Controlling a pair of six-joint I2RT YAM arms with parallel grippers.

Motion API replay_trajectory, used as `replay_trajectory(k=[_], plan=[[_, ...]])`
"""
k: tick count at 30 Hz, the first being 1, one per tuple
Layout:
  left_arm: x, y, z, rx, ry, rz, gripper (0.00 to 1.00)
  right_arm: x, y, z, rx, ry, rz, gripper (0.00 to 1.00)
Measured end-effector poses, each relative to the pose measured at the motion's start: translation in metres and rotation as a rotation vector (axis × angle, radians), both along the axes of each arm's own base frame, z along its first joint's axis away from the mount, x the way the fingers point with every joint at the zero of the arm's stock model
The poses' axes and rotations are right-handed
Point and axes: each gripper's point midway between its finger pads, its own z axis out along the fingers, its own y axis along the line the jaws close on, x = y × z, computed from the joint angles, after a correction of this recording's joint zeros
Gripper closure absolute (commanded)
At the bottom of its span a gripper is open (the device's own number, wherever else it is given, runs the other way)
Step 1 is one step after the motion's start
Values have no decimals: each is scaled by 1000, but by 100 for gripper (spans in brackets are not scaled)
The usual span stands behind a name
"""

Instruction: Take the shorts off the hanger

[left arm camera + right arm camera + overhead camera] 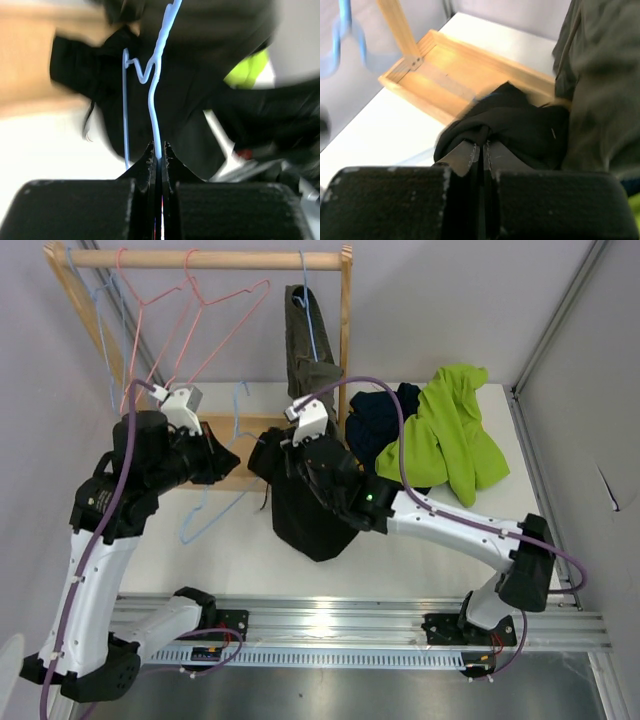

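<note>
My left gripper (228, 458) is shut on the wire of a light blue hanger (203, 517), seen close in the left wrist view (156, 100) between the jaws (158, 150). My right gripper (272, 462) is shut on a bunched fold of the black shorts (312, 515), which hang below it over the table; the right wrist view shows the fold (510, 120) pinched at the jaws (483, 146). The olive-grey shorts (308, 340) hang on a blue hanger on the rack. The lime green shorts (455, 430) and navy shorts (375, 425) lie on the table at right. The orange shorts are out of view.
A wooden rack with a top rod (200, 258) holds empty pink hangers (190, 310) and a blue one. Its wooden base tray (450, 75) lies on the table under both grippers. A wall rises at the right edge (580, 390).
</note>
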Motion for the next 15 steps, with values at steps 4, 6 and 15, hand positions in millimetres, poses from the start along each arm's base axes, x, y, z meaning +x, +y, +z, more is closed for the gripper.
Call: replay_trajectory(k=[4, 6, 15], plan=[[-20, 3, -20, 28, 46, -6, 100, 23, 10, -5, -20, 2, 4, 100], [-34, 6, -18, 21, 31, -12, 100, 28, 9, -13, -35, 13, -2, 100], [-37, 30, 58, 22, -182, 91, 100, -39, -20, -82, -150, 101, 28, 100]])
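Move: The black shorts, still pinched in the right hand, have their middle about 5 cm back, 4 cm right and 12 cm below that hand. The left-held blue hanger centres some 14 cm left and 8 cm back of the right hand, slightly lower. The grey-green shorts hang about 13 cm ahead, 5 cm right and 5 cm higher. From the left hand, the black shorts lie roughly 16 cm right, 1 cm ahead and 15 cm down. Backward and a little to its left, the left hand draws the pinched blue hanger some 5 cm away from the black shorts, dipping slightly before rising and tipping up about 10 degrees. The right hand keeps its pinch on the shorts, first easing about 3 cm forward, then sweeping down and back roughly 8 cm below its start, its fingers tipping slightly downward. ##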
